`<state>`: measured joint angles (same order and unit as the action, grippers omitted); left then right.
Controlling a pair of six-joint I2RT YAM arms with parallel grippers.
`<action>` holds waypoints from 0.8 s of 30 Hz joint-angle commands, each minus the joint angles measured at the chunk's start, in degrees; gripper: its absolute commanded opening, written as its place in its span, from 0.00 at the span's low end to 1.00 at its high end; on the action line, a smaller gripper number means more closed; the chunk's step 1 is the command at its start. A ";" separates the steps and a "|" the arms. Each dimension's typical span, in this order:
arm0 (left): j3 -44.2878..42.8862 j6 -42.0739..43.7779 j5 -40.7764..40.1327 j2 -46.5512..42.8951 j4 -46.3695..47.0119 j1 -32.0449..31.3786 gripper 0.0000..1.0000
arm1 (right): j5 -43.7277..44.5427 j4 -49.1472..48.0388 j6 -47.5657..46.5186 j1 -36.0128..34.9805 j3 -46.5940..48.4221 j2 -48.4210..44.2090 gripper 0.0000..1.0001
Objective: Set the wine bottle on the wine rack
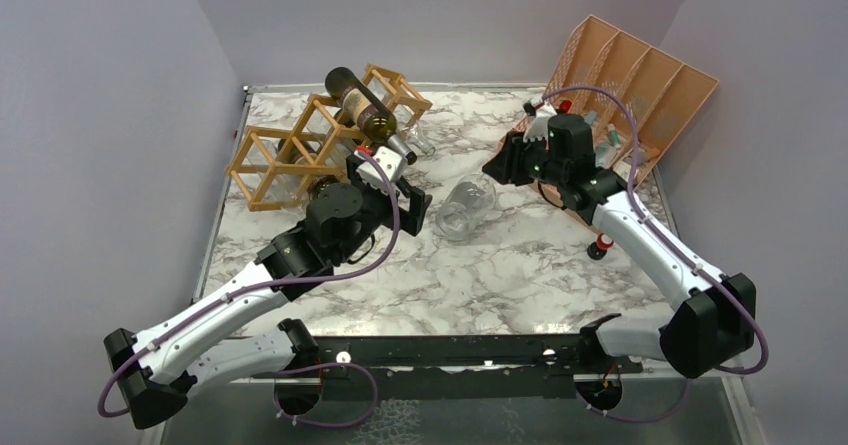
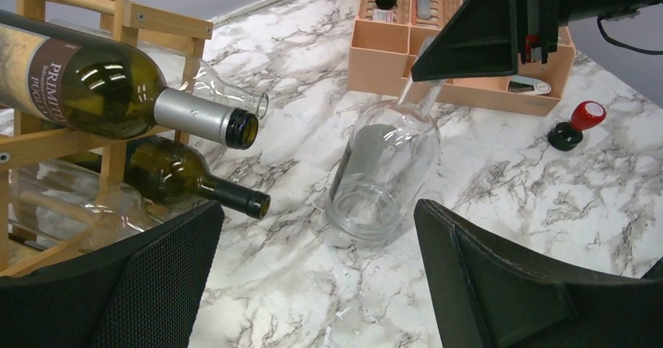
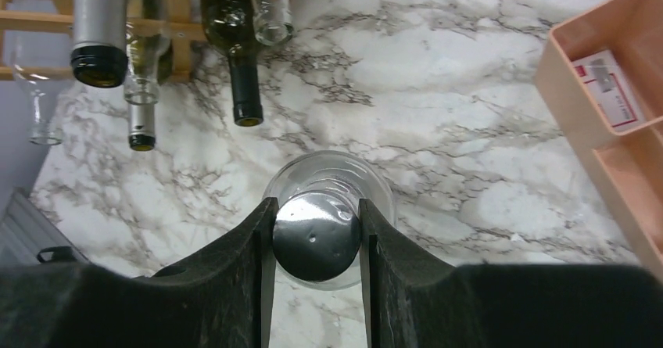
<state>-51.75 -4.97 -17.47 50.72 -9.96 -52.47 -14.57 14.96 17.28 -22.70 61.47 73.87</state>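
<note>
A clear glass wine bottle (image 1: 466, 208) lies slanted over the marble mid-table, its base toward my left arm. My right gripper (image 1: 503, 167) is shut on its silver-grey-capped neck end (image 3: 317, 234), a finger pressed on each side, and the glass body (image 3: 328, 177) stretches away beyond the tips. The light wooden wine rack (image 1: 290, 155) stands at the back left and holds a labelled green bottle (image 1: 362, 108) on top and others below. My left gripper (image 2: 319, 215) hangs open just short of the clear bottle's base (image 2: 367, 207), with nothing between its fingers.
A peach slotted organizer (image 1: 640, 85) with small items stands at the back right, close behind my right wrist. A red-capped stamp (image 1: 600, 246) sits on the marble near the right arm. Bottle necks (image 3: 247, 98) stick out of the rack toward the middle.
</note>
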 commanded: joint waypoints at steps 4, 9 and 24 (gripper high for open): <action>1.18 -2.82 1.71 1.06 2.20 0.17 0.99 | -2.96 -14.78 6.78 -0.49 -11.68 -9.48 0.01; 3.35 -5.78 3.45 2.53 3.48 0.17 0.99 | -4.85 -16.64 7.76 -0.46 -24.36 -18.17 0.01; 4.73 -11.20 3.91 6.76 6.04 0.17 0.99 | -16.59 -16.62 13.46 -0.44 -40.36 -28.57 0.01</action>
<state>-46.54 -14.41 -14.33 57.47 -6.39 -52.47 -27.11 -3.20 31.29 -22.94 20.40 44.16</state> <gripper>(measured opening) 0.988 0.392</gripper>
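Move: From the left hand, the clear bottle's body lies some 9 cm ahead, 11 cm right and 19 cm below. The foil-necked bottle on the rack is centred about 21 cm ahead and 12 cm left, 6 cm lower; the lower green bottle is roughly 13 cm ahead, 6 cm left, 20 cm down. From the right hand, gripping the clear bottle's neck, the left gripper is about 9 cm back, 15 cm left and 7 cm above. Back towards the base by about 13 cm, and then down as well, the right hand draws the clear bottle's neck while keeping its pinch, rolling some 15 degrees so its left side rises. The left hand sinks about 7 cm and edges 3 cm right towards the bottle's body, tipping its fingers down a little, wide open and still not touching the bottle. ##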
